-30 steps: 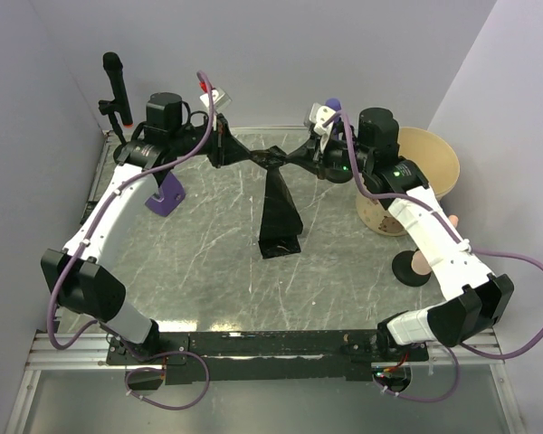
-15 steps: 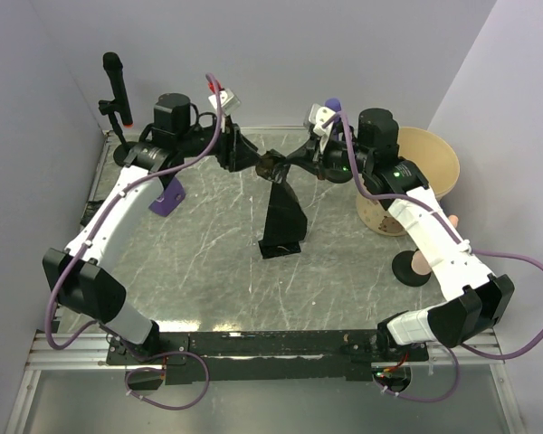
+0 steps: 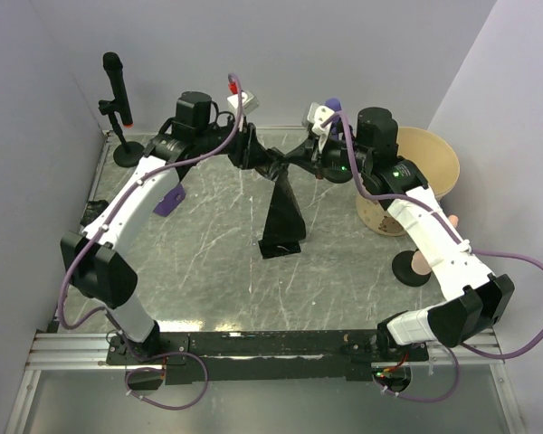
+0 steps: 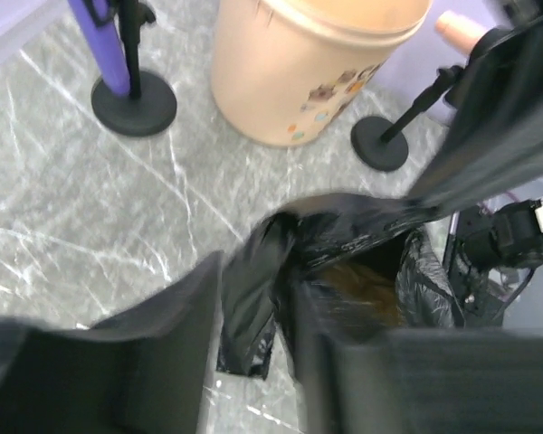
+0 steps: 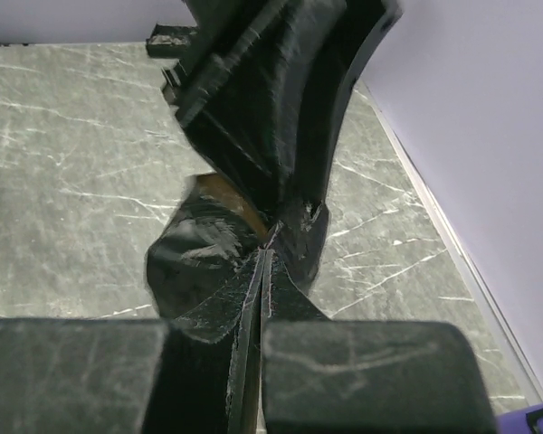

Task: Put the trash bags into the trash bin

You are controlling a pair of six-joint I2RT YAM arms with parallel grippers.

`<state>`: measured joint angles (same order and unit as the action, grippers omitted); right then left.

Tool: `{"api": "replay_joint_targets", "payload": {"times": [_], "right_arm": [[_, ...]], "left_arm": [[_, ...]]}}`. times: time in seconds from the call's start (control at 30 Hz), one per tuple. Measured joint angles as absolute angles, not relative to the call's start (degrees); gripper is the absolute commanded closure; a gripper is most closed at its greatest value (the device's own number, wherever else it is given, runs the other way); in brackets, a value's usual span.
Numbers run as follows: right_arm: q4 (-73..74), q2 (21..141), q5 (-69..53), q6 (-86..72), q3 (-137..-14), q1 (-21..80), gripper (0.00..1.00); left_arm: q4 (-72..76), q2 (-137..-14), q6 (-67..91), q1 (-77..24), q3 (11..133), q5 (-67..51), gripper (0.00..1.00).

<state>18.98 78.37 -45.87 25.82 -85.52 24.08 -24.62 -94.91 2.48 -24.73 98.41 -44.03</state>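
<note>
A black glossy trash bag (image 3: 281, 217) hangs from the two grippers at the back middle, and its lower end rests on the table. My right gripper (image 3: 296, 159) (image 5: 264, 271) is shut on the trash bag's (image 5: 199, 253) top edge. My left gripper (image 3: 255, 155) (image 4: 253, 316) is close beside it, open, and a fold of the trash bag (image 4: 344, 226) hangs between its fingers. The tan trash bin (image 3: 433, 165) (image 4: 299, 63) stands upright at the back right, past the right arm.
A microphone on a stand (image 3: 116, 90) stands at the back left corner and a purple object (image 3: 167, 200) lies near the left arm. Round black stand bases (image 3: 412, 268) (image 4: 134, 102) (image 4: 380, 145) sit close around the bin. Walls close in the back and both sides.
My left gripper has opened and slid right toward the right gripper. The bag's top, earlier stretched between both grippers, is now slack and bunched. The right gripper has stayed put.
</note>
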Motion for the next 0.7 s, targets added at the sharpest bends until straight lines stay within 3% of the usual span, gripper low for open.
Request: {"api": "replay_joint_targets", "payload": {"times": [0.03, 0.07, 0.13, 0.17, 0.23, 0.27, 0.43, 0.7], "right_arm": [[18.98, 78.37, -45.69, 25.96, -85.52, 24.1, 1.0], [18.98, 78.41, -45.45, 26.06, -85.52, 24.12, 1.0], [18.98, 78.43, -44.45, 26.2, -85.52, 24.25, 1.0], [18.96, 78.46, -43.59, 26.15, -85.52, 24.34, 0.94], [18.83, 78.52, -40.49, 24.84, -85.47, 24.64, 0.63], [18.5, 78.59, -38.28, 23.05, -85.43, 24.67, 0.52], [16.49, 79.96, -32.86, 13.47, -85.38, 24.91, 0.3], [13.63, 84.58, -32.27, 3.86, -86.0, 27.18, 0.25]], "left_arm": [[-25.21, -95.57, 2.46, -24.73, 98.7, -44.03, 0.93], [-25.8, -96.12, 2.44, -24.73, 98.72, -44.16, 0.99], [-26.83, -96.79, 2.68, -24.73, 98.72, -44.1, 0.99], [-27.29, -97.08, 2.61, -24.73, 98.72, -43.97, 0.99], [-27.7, -97.25, 2.57, -24.73, 98.72, -43.2, 0.99], [-27.75, -97.25, 2.57, -24.73, 98.72, -42.63, 0.99], [-26.7, -96.88, 2.66, -24.73, 98.74, -40.4, 0.99], [-25.1, -95.33, 3.92, -24.73, 98.74, -39.75, 0.99]]}}
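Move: The trash bag's gathered mouth is right at the left hand's half-open fingers, about 2 cm to its right and 3 cm below. The right hand already pinches the rim; the mouth's bunched part that it turns to next lies some 5 cm to its left and 3 cm down, about 1 cm ahead. From the right hand, the trash bin stands roughly 29 cm right, 9 cm ahead and 25 cm below, and the purple microphone about 25 cm ahead, 15 cm right and well below. The left fingers close on the bag's mouth and pinch it, that hand dipping about 2.5 cm and coming most of the way back up. Once that grip is shut, the right hand opens wide and lets go of the rim, moving forward about 4 cm, sinking about 3 and rolling some 20 degrees, then turning back left with open fingers towards the bunched plastic. ##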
